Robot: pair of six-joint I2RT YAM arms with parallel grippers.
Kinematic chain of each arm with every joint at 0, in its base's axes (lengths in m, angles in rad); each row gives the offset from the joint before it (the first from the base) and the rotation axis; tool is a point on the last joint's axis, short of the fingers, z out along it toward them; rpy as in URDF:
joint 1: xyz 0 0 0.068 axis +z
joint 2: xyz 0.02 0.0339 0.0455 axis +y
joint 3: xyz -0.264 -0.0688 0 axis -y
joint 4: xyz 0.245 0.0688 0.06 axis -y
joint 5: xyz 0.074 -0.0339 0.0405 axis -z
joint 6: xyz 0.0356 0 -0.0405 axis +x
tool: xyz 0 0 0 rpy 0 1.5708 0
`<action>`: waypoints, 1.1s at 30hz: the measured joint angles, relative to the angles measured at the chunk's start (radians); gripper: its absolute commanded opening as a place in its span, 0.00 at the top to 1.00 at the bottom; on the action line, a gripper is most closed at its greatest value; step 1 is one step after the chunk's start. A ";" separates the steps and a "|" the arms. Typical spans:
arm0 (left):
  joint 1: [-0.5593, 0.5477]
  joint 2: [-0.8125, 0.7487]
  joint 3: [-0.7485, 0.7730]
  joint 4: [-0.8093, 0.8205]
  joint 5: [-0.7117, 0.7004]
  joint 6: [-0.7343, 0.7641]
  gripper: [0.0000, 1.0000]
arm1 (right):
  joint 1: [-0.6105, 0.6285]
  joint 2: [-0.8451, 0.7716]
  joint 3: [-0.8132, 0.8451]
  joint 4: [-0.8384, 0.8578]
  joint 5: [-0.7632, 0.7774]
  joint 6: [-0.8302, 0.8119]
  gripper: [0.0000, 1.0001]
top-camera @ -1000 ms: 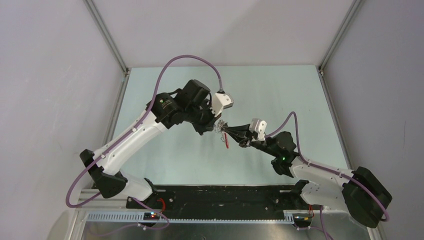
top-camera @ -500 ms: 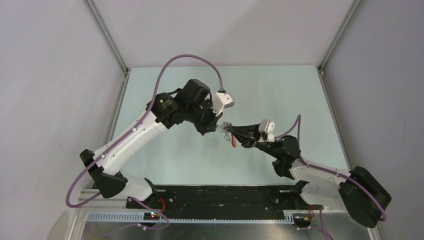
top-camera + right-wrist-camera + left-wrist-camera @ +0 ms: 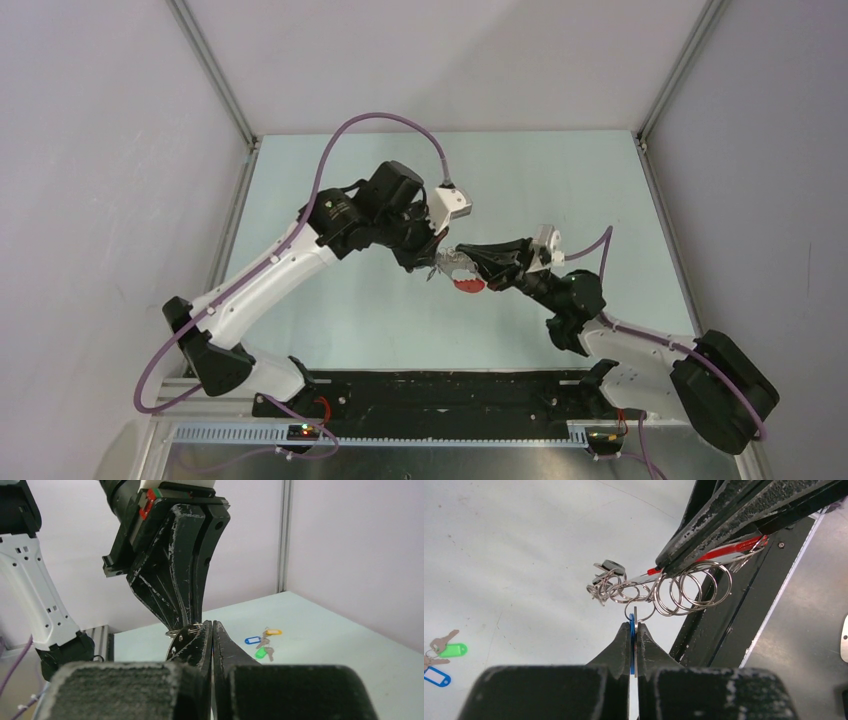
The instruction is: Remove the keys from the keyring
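The keyring point(image 3: 696, 585), a chain of thin silvery rings with a stiff red piece point(image 3: 729, 549), hangs in the air between both grippers. My right gripper point(image 3: 212, 624) is shut on the keyring at the red piece; its black fingers point(image 3: 724, 525) cross the top right of the left wrist view. My left gripper point(image 3: 634, 625) is shut on a silvery key with a blue tag point(image 3: 631, 640) that hangs from a small ring. More keys point(image 3: 606, 570) bunch at the chain's left end. In the top view the left gripper point(image 3: 437, 262) and right gripper point(image 3: 468, 262) meet tip to tip, with the red piece point(image 3: 466, 285) below.
A separate cluster of keys with orange, blue and green tags point(image 3: 262, 642) lies on the pale table point(image 3: 560, 190); it also shows in the left wrist view point(image 3: 444, 652). A black rail point(image 3: 450, 395) runs along the near edge. Grey walls enclose the table.
My right gripper has moved right and turned. The red piece has swung from hanging down to lying flatter under the grippers. My left gripper has followed a little to the right, still holding.
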State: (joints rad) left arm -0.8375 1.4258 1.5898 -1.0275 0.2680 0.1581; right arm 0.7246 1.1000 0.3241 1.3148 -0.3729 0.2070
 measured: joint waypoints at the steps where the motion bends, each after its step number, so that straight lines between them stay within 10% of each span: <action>1: 0.000 0.000 -0.005 0.002 0.000 0.000 1.00 | -0.002 0.005 0.000 0.001 0.003 0.010 1.00; 14: -0.014 -0.005 -0.046 -0.007 -0.018 0.008 1.00 | -0.016 0.087 0.063 0.044 0.047 0.170 1.00; 22: -0.015 -0.047 -0.046 -0.006 -0.060 0.019 1.00 | -0.035 0.061 0.064 -0.065 -0.023 0.072 0.71; 33: -0.016 -0.076 -0.046 -0.006 -0.060 0.045 1.00 | -0.037 0.055 0.120 -0.230 -0.167 -0.046 0.65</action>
State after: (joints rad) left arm -0.8536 1.3502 1.5436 -1.0340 0.2085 0.2031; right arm 0.6872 1.1553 0.4442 1.0851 -0.5396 0.1608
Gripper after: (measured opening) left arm 0.023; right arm 0.337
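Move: The blue key tag, shut in the left fingers, lies about 5 cm left of the right hand, level fore and aft and roughly 4 cm lower. The keyring, slung from the right fingertips, has its middle some 2 cm back and 4 cm below them; from the left hand it is 5 cm to the right, about 2 cm back. A black fob dangles some 2 cm ahead and 5 cm below the left hand, 1 cm to its right. Keep the blue tag pinched in the left gripper while the right draws the keyring about 2 cm forward and slightly up; then open the right fingers about a third, lower that hand some 3 cm, dip its fingertips about 15 degrees and ease it left. Sink the left gripper nearly 2 cm first, then raise it about 2 cm while shifting it left. ##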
